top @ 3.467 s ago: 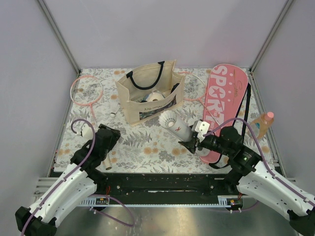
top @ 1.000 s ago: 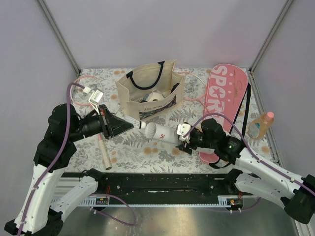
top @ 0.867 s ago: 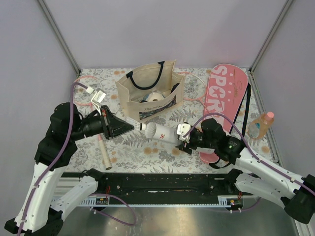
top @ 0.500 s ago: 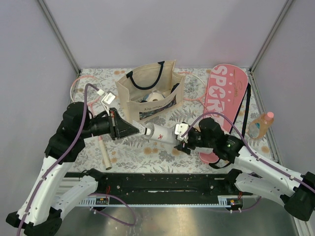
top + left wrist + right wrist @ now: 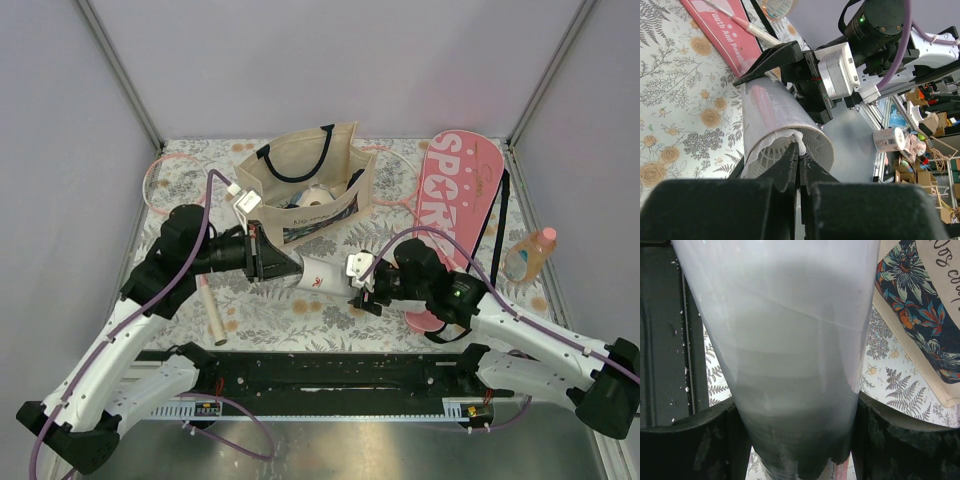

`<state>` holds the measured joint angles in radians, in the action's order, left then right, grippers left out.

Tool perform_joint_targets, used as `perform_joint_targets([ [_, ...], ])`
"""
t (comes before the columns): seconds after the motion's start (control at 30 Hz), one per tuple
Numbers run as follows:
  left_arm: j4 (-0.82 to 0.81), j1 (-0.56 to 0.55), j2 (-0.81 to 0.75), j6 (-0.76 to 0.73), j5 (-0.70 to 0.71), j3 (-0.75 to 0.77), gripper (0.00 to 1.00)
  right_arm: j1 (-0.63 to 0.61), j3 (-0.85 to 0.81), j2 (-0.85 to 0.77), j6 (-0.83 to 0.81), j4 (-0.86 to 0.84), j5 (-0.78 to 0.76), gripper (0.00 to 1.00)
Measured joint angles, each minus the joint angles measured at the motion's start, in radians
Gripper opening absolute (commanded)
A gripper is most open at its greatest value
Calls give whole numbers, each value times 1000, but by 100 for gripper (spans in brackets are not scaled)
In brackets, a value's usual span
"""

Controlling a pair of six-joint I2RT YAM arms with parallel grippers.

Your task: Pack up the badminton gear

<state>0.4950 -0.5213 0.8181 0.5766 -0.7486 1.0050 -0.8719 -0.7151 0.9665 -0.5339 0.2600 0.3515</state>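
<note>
The long white tube [image 5: 322,275] hangs tilted above the table's middle, my right gripper [image 5: 362,287] shut on its right end. In the right wrist view the tube [image 5: 790,340] fills the space between both fingers [image 5: 695,440]. My left gripper [image 5: 278,265] is shut on the skirt edge of the white shuttlecock [image 5: 765,160], which sits inside the tube's open mouth [image 5: 812,137]. The pink "SPORT" cover [image 5: 455,195] lies at the right. One pink racket [image 5: 152,172] lies at the far left with its handle [image 5: 212,318] near the front; a second racket [image 5: 384,150] shows behind the bag.
A beige tote bag [image 5: 305,185] with black handles stands at the back centre, just behind the tube. A small bottle with a pink cap [image 5: 530,250] lies at the right edge. The cover's black strap [image 5: 497,225] trails beside my right arm.
My left arm has swung right and carried the shuttlecock into the tube's mouth. My right arm has shifted the tube a little left to meet it.
</note>
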Motion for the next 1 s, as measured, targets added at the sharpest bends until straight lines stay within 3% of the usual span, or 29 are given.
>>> perform_joint_targets([
  [0.73, -76, -54, 29, 11, -4, -52, 4, -11, -1, 28, 2, -25, -23, 61],
  [1.0, -67, -62, 41, -4, -3, -51, 40, -12, -1, 26, 2, -31, -29, 63],
])
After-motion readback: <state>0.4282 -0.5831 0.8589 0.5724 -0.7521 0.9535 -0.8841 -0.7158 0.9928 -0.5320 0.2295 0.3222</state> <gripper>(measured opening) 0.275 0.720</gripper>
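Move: The open mouth of the tube is right at my left fingertips, about 2 cm to the right and 1 cm lower, with the shuttlecock pinched in them already part-way in. From this hand, the tote bag stands some 30 cm ahead, 6 cm to the right and 18 cm lower; the racket handle lies about 22 cm to the left, 2 cm ahead and 30 cm down. From my right hand, gripping the tube, the mouth is roughly 14 cm left, level fore-and-aft and 8 cm up. I ease my left hand down about 2 cm and to the right about 1.5 cm, feeding the shuttlecock deeper into the tube's mouth, with a near-pause midway. Only at the very end do I spread the fingers about a quarter of their range, at the mouth, to release its skirt. My right hand keeps its grip, holding the tube nearly still with its mouth tilted up. ##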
